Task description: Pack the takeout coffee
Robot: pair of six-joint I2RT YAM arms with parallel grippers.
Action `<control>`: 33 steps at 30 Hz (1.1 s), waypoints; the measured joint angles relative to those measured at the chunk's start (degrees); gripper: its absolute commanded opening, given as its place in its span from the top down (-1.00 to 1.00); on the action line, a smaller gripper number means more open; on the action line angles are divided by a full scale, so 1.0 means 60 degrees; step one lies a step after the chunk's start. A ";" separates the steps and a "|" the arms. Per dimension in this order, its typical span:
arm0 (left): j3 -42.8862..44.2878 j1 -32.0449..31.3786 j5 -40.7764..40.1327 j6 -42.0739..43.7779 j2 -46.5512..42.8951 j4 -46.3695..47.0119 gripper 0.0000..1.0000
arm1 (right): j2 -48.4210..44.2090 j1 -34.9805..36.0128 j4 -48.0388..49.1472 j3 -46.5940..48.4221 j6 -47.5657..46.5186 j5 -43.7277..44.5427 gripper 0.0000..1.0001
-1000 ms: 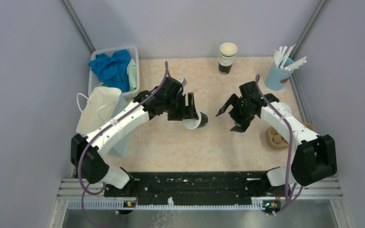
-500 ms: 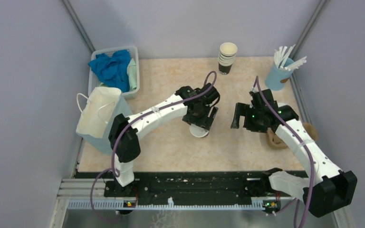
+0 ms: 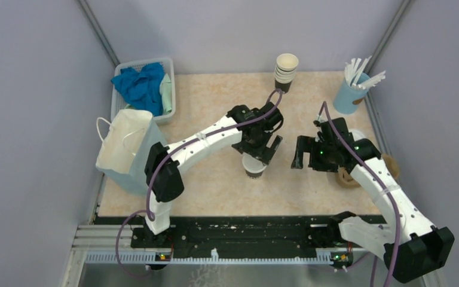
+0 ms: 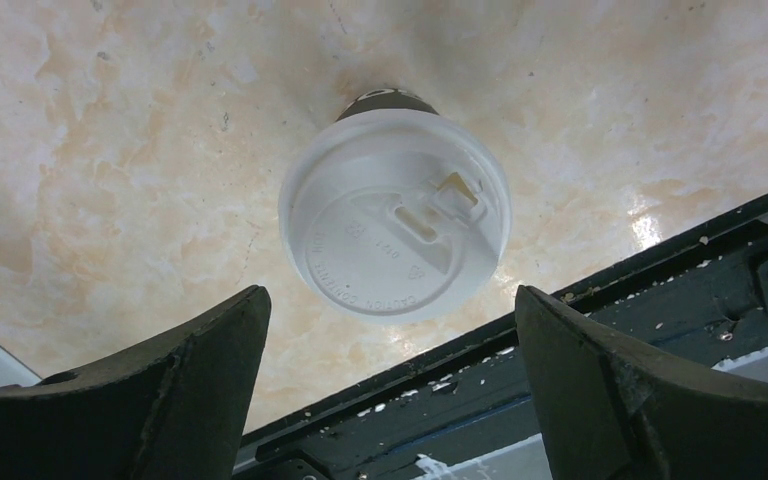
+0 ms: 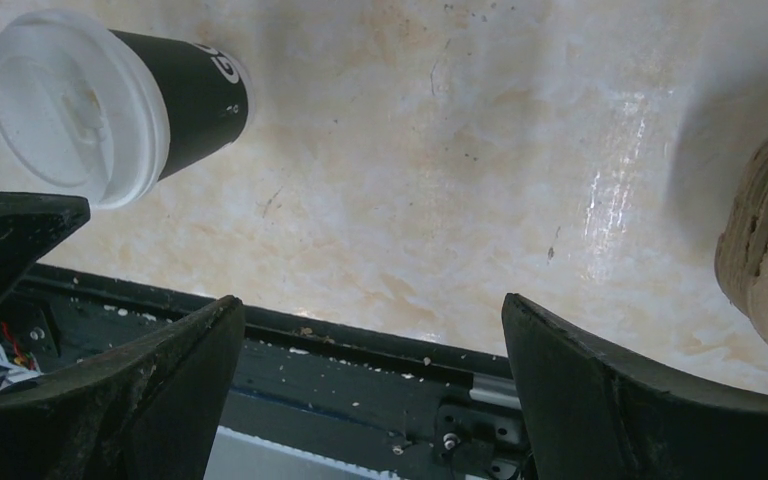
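The takeout coffee (image 3: 254,167) is a dark cup with a white sip lid. It stands upright on the marbled tabletop near the middle. My left gripper (image 3: 259,152) hovers just above it and is open. In the left wrist view the lid (image 4: 395,215) lies below and between the two spread fingers (image 4: 180,380), and neither touches it. My right gripper (image 3: 306,153) is open and empty, a short way to the cup's right. Its wrist view shows the coffee (image 5: 195,95) at the upper left, apart from its fingers (image 5: 140,390).
A light blue paper bag (image 3: 125,143) stands open at the table's left edge. Behind it is a white basket of cloths (image 3: 146,85). A stack of lidless cups (image 3: 285,72) and a blue cup of white sticks (image 3: 352,91) stand at the back. A brown cardboard piece (image 3: 348,174) lies under the right arm.
The left arm swung the tilted cup toward the middle, stood it upright on the table and opened its jaws off it. The right gripper drifted slightly right and nearer, still open.
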 measured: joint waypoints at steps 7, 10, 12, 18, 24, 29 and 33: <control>0.0284 0.0000 0.0026 -0.0127 -0.0302 -0.0069 -0.97 | 0.0463 0.0273 0.0015 0.0142 -0.0452 -0.0692 -0.97; -0.0266 0.0007 -0.0321 -0.0408 -0.1249 0.0091 -0.97 | 0.1326 0.1315 0.0146 0.0721 -0.0608 -0.0608 -0.97; -0.1053 0.0029 -0.0732 -0.0623 -0.2408 0.0317 -0.97 | 0.1974 0.2120 0.0277 0.1228 -0.0710 -0.0568 -0.97; -0.3220 0.0612 -0.2000 -0.1504 -0.6830 0.0940 -0.97 | 0.4233 0.4011 0.0550 0.3351 -0.1133 0.0120 -0.97; -0.3883 0.0845 -0.2962 -0.2237 -0.8451 0.1071 -0.97 | 0.5770 0.4932 0.0499 0.4590 -0.1588 0.1089 -0.97; -0.4350 0.0845 -0.3133 -0.2455 -0.8295 0.1071 -0.97 | 0.6131 0.5053 0.0317 0.4834 -0.1778 0.1778 -0.97; -0.4557 0.0845 -0.3129 -0.2473 -0.8233 0.1067 -0.97 | 0.6244 0.5053 0.0255 0.4841 -0.1858 0.2062 -0.97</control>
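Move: The lidded coffee cup stands about 5 cm ahead, 17 cm to the left and 7 cm below the open right hand. Around it, the cup carrier lies some 24 cm to the right hand's right and 5 cm ahead, low on the table. The same cup is about 1 cm ahead and 6 cm below the left hand, whose fingers are already open; the big bag stands roughly 38 cm to the left hand's left, 2 cm ahead. The open right hand sweeps 16 cm left over the coffee cup as the left withdraws left and up. ##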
